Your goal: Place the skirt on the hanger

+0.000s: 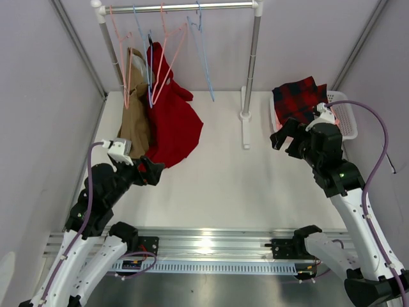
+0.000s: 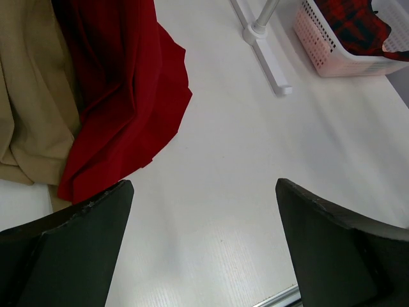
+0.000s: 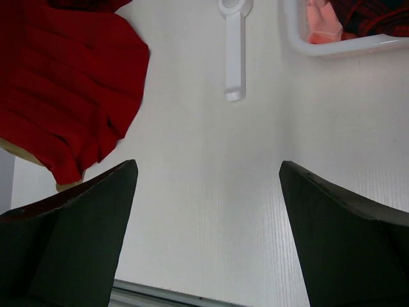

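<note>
The red and dark plaid skirt (image 1: 299, 99) lies bunched in a white basket (image 1: 348, 118) at the back right; it also shows in the left wrist view (image 2: 348, 22) and at the right wrist view's top corner (image 3: 377, 16). A thin pink hanger (image 1: 170, 61) hangs on the rack rail at the back left, in front of a red garment. My right gripper (image 1: 284, 134) hovers open just in front of the basket, nothing between its fingers (image 3: 208, 165). At the near left my left gripper (image 1: 152, 171) is open and empty over bare table (image 2: 203, 185).
A plain red garment (image 1: 172, 121) and a tan one (image 1: 134, 121) hang from the rack and drape onto the table. Light-blue hangers (image 1: 206, 61) hang on the rail too. The rack's right post and foot (image 1: 245, 125) stand mid-table. A salmon-pink cloth (image 3: 319, 25) lies in the basket.
</note>
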Motion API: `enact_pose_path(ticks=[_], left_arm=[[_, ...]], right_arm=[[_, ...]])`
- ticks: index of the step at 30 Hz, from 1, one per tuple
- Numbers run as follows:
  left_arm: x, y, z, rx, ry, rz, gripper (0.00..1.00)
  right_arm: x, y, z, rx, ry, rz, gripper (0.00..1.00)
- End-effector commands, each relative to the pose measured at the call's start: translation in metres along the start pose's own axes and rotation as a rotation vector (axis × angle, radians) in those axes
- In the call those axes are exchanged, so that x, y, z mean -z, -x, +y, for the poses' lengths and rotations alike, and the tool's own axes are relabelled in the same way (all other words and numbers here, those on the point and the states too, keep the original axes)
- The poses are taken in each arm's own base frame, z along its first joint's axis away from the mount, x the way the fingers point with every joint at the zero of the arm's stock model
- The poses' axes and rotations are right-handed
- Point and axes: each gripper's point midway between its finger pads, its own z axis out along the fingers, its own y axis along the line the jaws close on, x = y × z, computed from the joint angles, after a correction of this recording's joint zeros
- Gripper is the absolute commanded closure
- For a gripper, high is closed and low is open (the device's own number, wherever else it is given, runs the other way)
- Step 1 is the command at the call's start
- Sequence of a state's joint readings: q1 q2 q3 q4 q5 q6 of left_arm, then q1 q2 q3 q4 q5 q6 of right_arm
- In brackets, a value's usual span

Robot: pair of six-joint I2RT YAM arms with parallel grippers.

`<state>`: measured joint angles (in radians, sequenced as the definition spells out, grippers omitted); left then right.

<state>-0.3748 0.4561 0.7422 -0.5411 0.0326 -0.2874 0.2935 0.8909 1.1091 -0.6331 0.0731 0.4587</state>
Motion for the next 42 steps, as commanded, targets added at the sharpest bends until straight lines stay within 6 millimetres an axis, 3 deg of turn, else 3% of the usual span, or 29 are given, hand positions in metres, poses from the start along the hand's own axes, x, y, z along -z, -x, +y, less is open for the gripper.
enact_pose_path(ticks=[1, 3, 5, 7, 8, 9, 10, 11, 13, 14, 15, 17, 18, 20, 23, 24, 25, 28, 31, 35, 40, 42], left_arm=[[-0.003, 0.006, -0.003, -0.015, -0.015, -0.017, 0.01], [-0.004, 0.005, -0.003, -0.015, -0.014, -0.012, 0.01], [-0.004, 0.004, -0.003, -0.015, -0.015, -0.007, 0.01], [-0.005, 0.003, -0.003, -0.014, -0.015, -0.001, 0.01], [-0.007, 0.001, -0.005, -0.014, -0.023, 0.009, 0.01], [-0.008, 0.0, -0.005, -0.014, -0.024, 0.016, 0.01], [-0.009, -0.001, -0.004, -0.011, -0.023, 0.021, 0.01], [-0.011, -0.003, -0.005, -0.007, -0.026, 0.031, 0.01], [-0.012, -0.005, -0.009, -0.007, -0.049, 0.036, 0.01], [-0.013, -0.006, -0.01, -0.008, -0.057, 0.04, 0.01], [-0.015, -0.006, -0.01, -0.009, -0.058, 0.048, 0.01], [-0.017, -0.008, -0.01, -0.009, -0.057, 0.058, 0.01], [-0.019, -0.01, -0.011, -0.006, -0.063, 0.069, 0.01], [-0.019, -0.012, -0.011, -0.007, -0.066, 0.081, 0.01], [-0.016, -0.011, -0.011, -0.003, -0.067, 0.069, 0.0], [-0.016, -0.011, -0.012, -0.003, -0.071, 0.07, 0.01], [-0.016, -0.011, -0.013, -0.003, -0.073, 0.069, 0.01], [-0.016, -0.013, -0.011, -0.004, -0.061, 0.081, 0.01], [-0.019, -0.018, -0.013, -0.004, -0.076, 0.105, 0.01], [-0.025, -0.026, -0.018, -0.005, -0.095, 0.143, 0.0], [-0.027, -0.027, -0.017, -0.006, -0.087, 0.147, 0.01], [-0.026, -0.025, -0.016, -0.006, -0.083, 0.139, 0.01]], right_arm=[[0.002, 0.018, -0.005, 0.01, -0.039, -0.042, 0.0], [-0.001, 0.022, -0.008, 0.024, -0.062, -0.038, 0.01], [-0.022, 0.024, -0.027, 0.039, -0.15, -0.001, 0.01], [-0.034, 0.048, -0.039, 0.034, -0.219, -0.012, 0.02], [-0.057, 0.051, -0.068, 0.003, -0.299, 0.022, 0.02], [-0.067, 0.057, -0.079, -0.025, -0.314, 0.028, 0.03], [-0.078, 0.073, -0.077, -0.055, -0.273, 0.008, 0.05], [-0.096, 0.079, -0.115, -0.114, -0.341, 0.017, 0.05], [-0.116, 0.098, -0.142, -0.222, -0.378, -0.022, 0.06], [-0.126, 0.101, -0.156, -0.271, -0.39, -0.025, 0.05], [-0.148, 0.091, -0.186, -0.338, -0.42, 0.005, 0.05], [-0.172, 0.103, -0.204, -0.42, -0.382, -0.024, 0.07], [-0.191, 0.089, -0.23, -0.459, -0.428, 0.01, 0.07], [-0.21, 0.1, -0.242, -0.462, -0.43, -0.028, 0.06], [-0.237, 0.087, -0.275, -0.443, -0.517, -0.024, 0.04], [-0.236, 0.092, -0.277, -0.434, -0.528, -0.039, 0.04], [-0.245, 0.08, -0.29, -0.433, -0.557, -0.018, 0.04], [-0.261, 0.077, -0.297, -0.425, -0.547, -0.013, 0.04], [-0.281, 0.053, -0.309, -0.439, -0.576, 0.035, 0.07], [-0.292, 0.047, -0.301, -0.421, -0.565, 0.036, 0.18], [-0.294, 0.07, -0.285, -0.407, -0.503, 0.002, 0.78], [-0.288, 0.097, -0.265, -0.387, -0.447, -0.033, 0.96]])
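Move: Out beyond the right hand, the plaid skirt lies in the white basket, its middle about 26 cm ahead, 14 cm to the right and some 22 cm below. The basket's own middle is about 24 cm ahead and 18 cm right, about 25 cm down; the rack foot stands some 21 cm ahead and 5 cm left, about 28 cm down. From the left hand the skirt is roughly 33 cm ahead, 52 cm right and 18 cm below. Sweeping forward about 28 cm, and some 23 cm to the right and 21 cm down, the open right hand reaches into the basket, turning about 35 degrees clockwise and tipping its fingers some 20 degrees farther down. There it shuts on the skirt near its right side, pinching a fold. The left hand, still open, eases a few centimetres down and to the right. ##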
